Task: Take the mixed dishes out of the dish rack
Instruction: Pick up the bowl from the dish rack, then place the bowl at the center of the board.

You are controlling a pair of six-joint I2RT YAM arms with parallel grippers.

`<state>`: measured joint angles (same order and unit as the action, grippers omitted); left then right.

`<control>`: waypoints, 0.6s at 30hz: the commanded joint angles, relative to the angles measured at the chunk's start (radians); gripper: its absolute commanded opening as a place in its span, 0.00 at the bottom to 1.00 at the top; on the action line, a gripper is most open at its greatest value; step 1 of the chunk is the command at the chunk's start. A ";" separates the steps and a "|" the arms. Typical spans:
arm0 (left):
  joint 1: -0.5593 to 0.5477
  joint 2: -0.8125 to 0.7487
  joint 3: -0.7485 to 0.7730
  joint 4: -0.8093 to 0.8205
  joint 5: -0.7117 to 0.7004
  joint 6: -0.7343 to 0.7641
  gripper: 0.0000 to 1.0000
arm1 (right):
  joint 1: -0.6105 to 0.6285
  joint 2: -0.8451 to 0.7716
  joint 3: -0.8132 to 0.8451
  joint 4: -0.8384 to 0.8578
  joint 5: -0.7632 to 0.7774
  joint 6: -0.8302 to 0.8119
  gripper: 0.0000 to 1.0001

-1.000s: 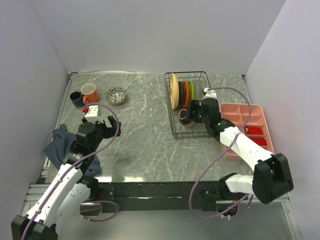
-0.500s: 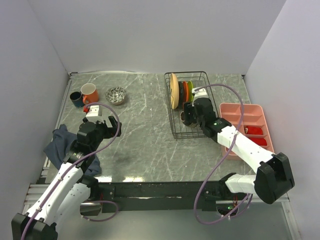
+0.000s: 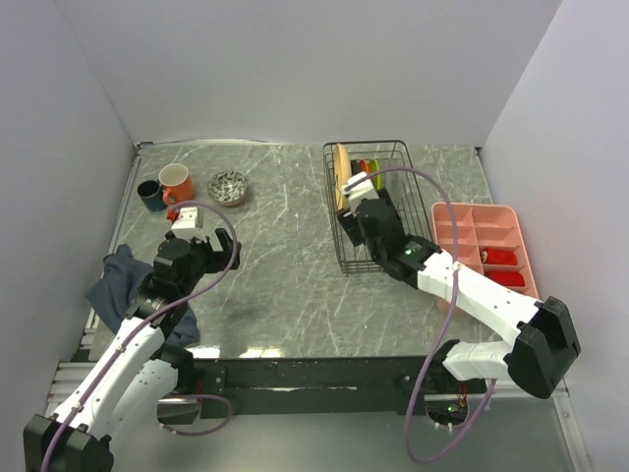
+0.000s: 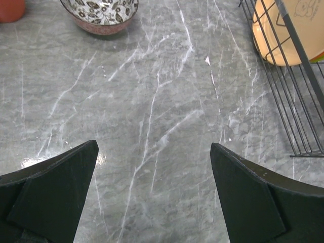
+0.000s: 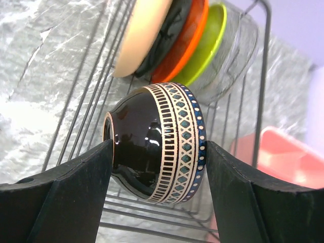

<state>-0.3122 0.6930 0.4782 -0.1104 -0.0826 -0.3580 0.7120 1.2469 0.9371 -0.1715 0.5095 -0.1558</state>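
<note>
My right gripper [image 5: 159, 143] is shut on a dark brown bowl [image 5: 152, 147] with a cream and blue patterned rim, held on its side above the black wire dish rack [image 3: 366, 144]. One finger presses its foot, the other its rim. Behind it, a tan plate [image 5: 144, 35], a dark one [image 5: 169, 35], an orange-red one [image 5: 185, 43] and a green one [image 5: 207, 48] stand upright in the slots. On the table's far left are the orange mug [image 3: 177, 183], dark-blue cup [image 3: 149, 194] and speckled bowl [image 3: 228, 187]. My left gripper [image 4: 154, 144] hangs open over bare marble.
A pink divided tray [image 3: 488, 211] with red items [image 3: 501, 258] lies right of the rack. A dark blue cloth [image 3: 123, 285] is bunched at the table's left edge beside my left arm. White walls close in the back and both sides.
My right gripper has lifted the brown bowl from the rack's front part and carried it left, toward the rack's left side. The left arm has stayed still.
</note>
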 commanded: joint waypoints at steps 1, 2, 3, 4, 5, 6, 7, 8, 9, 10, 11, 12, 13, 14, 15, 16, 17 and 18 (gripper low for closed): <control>-0.004 0.016 0.039 0.014 0.035 -0.022 0.99 | 0.116 -0.006 0.072 0.164 0.191 -0.203 0.00; -0.004 0.023 0.042 0.009 0.040 -0.027 0.99 | 0.136 -0.004 0.068 0.215 0.214 -0.276 0.00; -0.004 0.026 0.045 -0.003 0.044 -0.030 0.99 | 0.161 -0.003 0.054 0.245 0.234 -0.316 0.00; -0.004 0.030 0.057 -0.009 0.049 -0.042 0.99 | 0.205 0.000 0.045 0.279 0.268 -0.359 0.00; -0.004 0.037 0.063 -0.018 0.049 -0.047 0.99 | 0.228 0.003 0.034 0.353 0.280 -0.449 0.00; -0.004 0.040 0.069 -0.032 0.050 -0.053 0.99 | 0.248 0.005 0.011 0.395 0.288 -0.494 0.00; -0.004 0.045 0.083 -0.041 0.053 -0.064 1.00 | 0.265 0.012 0.000 0.435 0.300 -0.536 0.00; -0.004 0.051 0.089 -0.048 0.058 -0.068 0.99 | 0.302 0.017 -0.009 0.508 0.304 -0.609 0.00; -0.004 0.054 0.097 -0.054 0.057 -0.076 0.99 | 0.314 0.025 -0.026 0.542 0.305 -0.643 0.00; -0.004 0.059 0.111 -0.064 0.064 -0.091 0.99 | 0.331 0.040 -0.032 0.575 0.305 -0.671 0.00; -0.004 0.066 0.118 -0.069 0.067 -0.098 0.99 | 0.354 0.051 -0.037 0.630 0.307 -0.717 0.00; -0.004 0.071 0.126 -0.075 0.072 -0.104 0.99 | 0.368 0.060 -0.044 0.653 0.307 -0.738 0.00; -0.004 0.074 0.144 -0.087 0.075 -0.116 0.99 | 0.379 0.084 -0.046 0.697 0.305 -0.758 0.00; -0.002 0.085 0.157 -0.097 0.073 -0.119 0.99 | 0.389 0.097 -0.049 0.717 0.305 -0.796 0.00; -0.002 0.094 0.169 -0.106 0.073 -0.125 1.00 | 0.414 0.112 -0.052 0.740 0.305 -0.820 0.00; -0.002 0.103 0.196 -0.115 0.061 -0.134 0.99 | 0.425 0.138 -0.055 0.795 0.307 -0.867 0.00; -0.001 0.126 0.217 -0.150 0.052 -0.140 0.99 | 0.437 0.152 -0.060 0.828 0.305 -0.892 0.00; 0.001 0.140 0.236 -0.167 0.047 -0.148 0.99 | 0.458 0.164 -0.070 0.861 0.301 -0.915 0.00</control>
<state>-0.3122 0.7925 0.6155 -0.2218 -0.0307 -0.4618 1.1160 1.3739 0.8768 0.4057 0.7750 -0.8772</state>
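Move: The right hand already grips the black bowl, lifted some way above the rack; its likely receiver, the open left gripper, lies about 23 cm to its left, 6 cm back and 3 cm lower. The rack's middle is roughly 4 cm ahead, 5 cm to the right and 15 cm down, with the upright plates about 9 cm ahead, 1 cm right and 12 cm below. From the left hand, the black bowl is some 23 cm right, 6 cm ahead and 3 cm higher. Leftward in a quickening sweep of about 11 cm, the right arm carries the black bowl across the rack's left side towards the left hand, climbing some 6 cm and drawing back a little. Its wrist tips up about 25 degrees, rolls about as far with its right side rising, and swings counter-clockwise; the fingers keep their hold. The open left gripper dips, then rises slightly, easing a little rightward. ##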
